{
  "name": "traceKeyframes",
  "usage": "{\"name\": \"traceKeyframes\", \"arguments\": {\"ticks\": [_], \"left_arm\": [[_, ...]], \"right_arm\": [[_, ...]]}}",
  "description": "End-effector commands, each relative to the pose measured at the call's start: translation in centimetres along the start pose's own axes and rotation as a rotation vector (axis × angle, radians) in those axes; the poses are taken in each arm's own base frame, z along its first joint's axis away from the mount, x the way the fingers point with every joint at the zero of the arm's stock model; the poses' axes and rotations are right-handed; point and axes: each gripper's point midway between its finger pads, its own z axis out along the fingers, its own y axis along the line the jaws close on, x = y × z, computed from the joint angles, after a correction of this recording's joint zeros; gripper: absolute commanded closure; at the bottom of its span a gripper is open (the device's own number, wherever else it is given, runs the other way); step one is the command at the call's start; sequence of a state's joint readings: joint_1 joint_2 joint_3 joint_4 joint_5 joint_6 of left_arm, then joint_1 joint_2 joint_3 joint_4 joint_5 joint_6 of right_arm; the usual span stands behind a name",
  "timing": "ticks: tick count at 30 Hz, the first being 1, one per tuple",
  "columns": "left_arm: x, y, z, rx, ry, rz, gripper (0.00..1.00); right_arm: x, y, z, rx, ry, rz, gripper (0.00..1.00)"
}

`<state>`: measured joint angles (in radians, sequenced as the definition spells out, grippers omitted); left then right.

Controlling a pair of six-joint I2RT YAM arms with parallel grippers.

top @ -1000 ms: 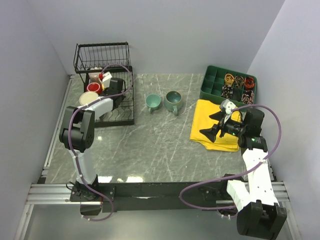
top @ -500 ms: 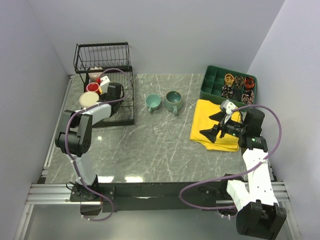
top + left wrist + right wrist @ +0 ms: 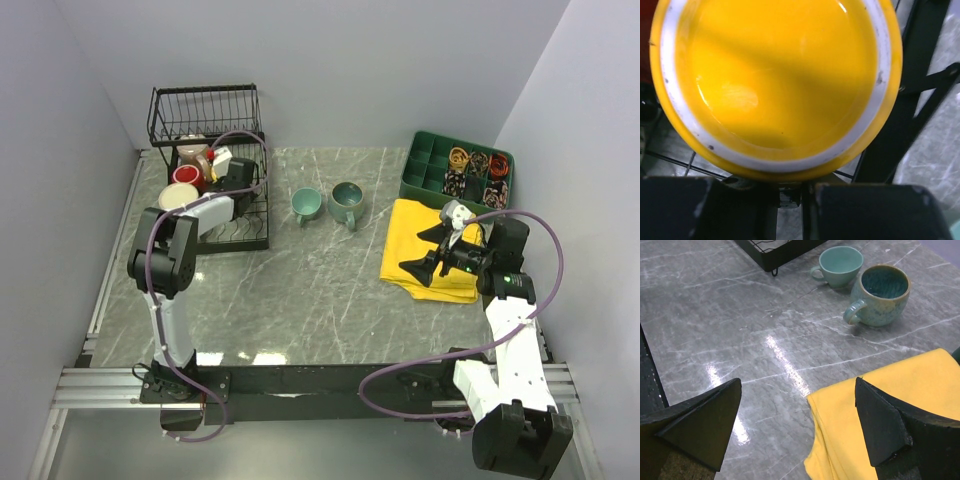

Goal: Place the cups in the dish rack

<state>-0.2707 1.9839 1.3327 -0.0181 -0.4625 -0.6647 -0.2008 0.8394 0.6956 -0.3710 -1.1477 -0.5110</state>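
A yellow cup (image 3: 775,75) fills the left wrist view, its underside facing the camera, with my left gripper (image 3: 802,189) shut on it at its lower edge. This happens over the black dish rack (image 3: 243,238) at the table's back left, where my left gripper (image 3: 215,165) hovers. A red cup (image 3: 185,175), a cream cup (image 3: 177,196) and a beige cup (image 3: 194,155) sit in the rack. Two teal cups (image 3: 305,205) (image 3: 347,201) stand on the table; in the right wrist view they are the smaller (image 3: 840,265) and the larger (image 3: 882,292). My right gripper (image 3: 797,405) is open above the cloth's edge.
A yellow cloth (image 3: 420,235) lies at the right under my right gripper (image 3: 425,265). Behind it a green compartment tray (image 3: 430,165) holds small items. White walls close the table at the back and on both sides. A corner of the rack (image 3: 775,252) shows in the right wrist view.
My left gripper has shifted a little over the rack with the yellow cup, nearer and then back to the right. The right arm has not moved.
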Motion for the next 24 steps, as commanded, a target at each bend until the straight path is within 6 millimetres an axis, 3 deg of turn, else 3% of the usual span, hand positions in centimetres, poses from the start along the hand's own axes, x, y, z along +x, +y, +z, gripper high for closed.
{"name": "traceKeyframes", "arguments": {"ticks": [1, 8, 11, 15, 24], "left_arm": [[-2.2, -2.2, 0.3, 0.035, -0.052, -0.064, 0.99], [-1.0, -2.1, 0.6, 0.021, -0.01, -0.034, 0.94], [-1.0, -2.2, 0.8, 0.018, -0.007, -0.029, 0.8], [-1.2, -2.1, 0.6, 0.018, -0.007, -0.015, 0.56], [-2.0, -2.1, -1.6, 0.079, -0.013, 0.055, 0.43]], "right_arm": [[-1.7, -0.1, -0.3, -0.001, -0.026, -0.058, 0.0], [-1.7, 0.0, -0.3, -0.006, -0.025, -0.058, 0.0], [-1.7, 0.0, -0.3, -0.007, -0.024, -0.059, 0.0], [-1.6, -0.1, -0.3, -0.006, -0.023, -0.057, 0.0], [-1.7, 0.0, -0.4, -0.009, -0.02, -0.06, 0.0]]}}
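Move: The left gripper already holds the yellow cup, bottom up, by its handle, with the cup's middle about 6 cm ahead and 2 cm left at hand height. Its dish rack spot lies directly under the cup, roughly 7 cm below the hand. The red cup stands 11 cm left and 2 cm ahead of the hand, the cream mug about 10 cm left and 8 cm ahead, both slightly lower. From the right hand, the spot is some 30 cm ahead, 40 cm left and 20 cm down. Bring the left gripper straight down about 2.5 cm with the yellow cup still gripped by its handle, tipping the fingers some 5 degrees further down, to set the cup upside down on the rack wires beside the red cup. Hold there briefly, then open the fingers to about half, letting go of the handle, and ease up and forward about a centimetre each. ##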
